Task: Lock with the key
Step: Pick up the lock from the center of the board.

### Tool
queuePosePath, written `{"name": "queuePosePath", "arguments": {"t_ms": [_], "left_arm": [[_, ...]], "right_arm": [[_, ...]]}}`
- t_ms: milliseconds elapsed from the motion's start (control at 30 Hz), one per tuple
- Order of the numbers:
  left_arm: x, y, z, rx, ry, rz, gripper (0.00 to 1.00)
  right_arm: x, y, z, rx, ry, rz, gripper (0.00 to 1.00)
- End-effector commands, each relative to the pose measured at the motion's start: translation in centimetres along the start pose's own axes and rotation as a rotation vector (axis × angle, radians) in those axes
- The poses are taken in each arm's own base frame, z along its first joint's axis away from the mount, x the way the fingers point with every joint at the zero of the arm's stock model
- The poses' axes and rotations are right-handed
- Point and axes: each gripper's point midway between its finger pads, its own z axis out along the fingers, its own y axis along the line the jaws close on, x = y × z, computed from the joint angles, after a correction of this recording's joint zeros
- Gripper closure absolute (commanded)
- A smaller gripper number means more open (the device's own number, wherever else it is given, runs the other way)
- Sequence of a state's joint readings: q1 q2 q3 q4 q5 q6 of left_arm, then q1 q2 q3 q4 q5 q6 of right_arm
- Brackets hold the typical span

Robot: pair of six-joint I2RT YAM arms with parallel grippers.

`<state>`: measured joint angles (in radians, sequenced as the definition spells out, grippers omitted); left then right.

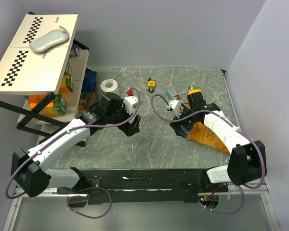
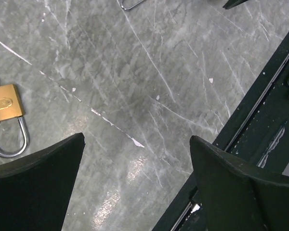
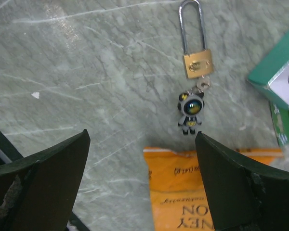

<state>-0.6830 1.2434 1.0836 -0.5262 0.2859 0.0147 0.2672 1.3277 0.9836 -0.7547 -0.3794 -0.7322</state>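
A brass padlock with a long steel shackle lies on the grey marbled table, ahead of my right gripper. A silver key sits at the lock's bottom end, with a small astronaut charm hanging from it. My right gripper is open and empty, hovering over the edge of an orange packet. In the left wrist view another brass padlock lies at the left edge, outside my left gripper, which is open with only bare table between its fingers. From above, both grippers hang well above mid-table.
The orange packet lies under the right arm, with green-and-white boxes behind it. A tape roll and a small yellow object sit at the back. A shelf rack stands at the left. A black rail runs along the near edge.
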Motion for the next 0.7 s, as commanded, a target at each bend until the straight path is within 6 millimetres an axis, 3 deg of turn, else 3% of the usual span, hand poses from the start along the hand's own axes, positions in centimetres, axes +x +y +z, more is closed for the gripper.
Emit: {"name": "queuePosePath", "arguments": {"t_ms": [0, 167, 300, 467, 667], "left_arm": [[-2.1, -0.3, 0.3, 0.056, -0.038, -0.012, 0.04], [-2.9, 0.3, 0.7, 0.155, -0.055, -0.138, 0.04], [-4.2, 3.7, 0.3, 0.155, -0.129, -0.237, 0.04], [-5.7, 4.6, 0.5, 0.175, -0.163, -0.182, 0.04], [-5.2, 5.6, 1.6, 0.143, -0.155, -0.2, 0.01]], "right_arm": [[-3.2, -1.2, 0.6, -0.029, -0.104, -0.172, 0.03], [-2.9, -2.2, 2.8, -0.085, -0.125, -0.278, 0.09], [-2.6, -4.2, 4.6, -0.1, -0.12, -0.297, 0.14], [-2.7, -6.3, 6.9, -0.102, -0.099, -0.314, 0.2], [-2.1, -7.8, 8.8, -0.083, -0.065, -0.349, 0.3]]}}
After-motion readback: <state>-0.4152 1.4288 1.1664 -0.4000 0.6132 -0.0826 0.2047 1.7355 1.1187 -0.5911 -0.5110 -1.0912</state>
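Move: The lock lies flat, about 9 cm ahead of my right hand, 4 cm to its left and 10 cm below. Its key's little figure lies about 3 cm nearer to me and 5 cm to the right of the lock. The orange bag is roughly 5 cm back and 14 cm right of the lock, and the green-white box some 12 cm beyond it. From my left hand the lock is about 10 cm ahead, 18 cm right and 19 cm below. I swing my right hand out and down over the lock, about 8 cm forward and 6 cm lower, turning it some 15 degrees counter-clockwise so that the lock comes between the fingertips. On the way I narrow the wide-open fingers by about a quarter, still clear of the lock. My left hand, empty and open, goes about 7 cm forward, tilting slightly. ##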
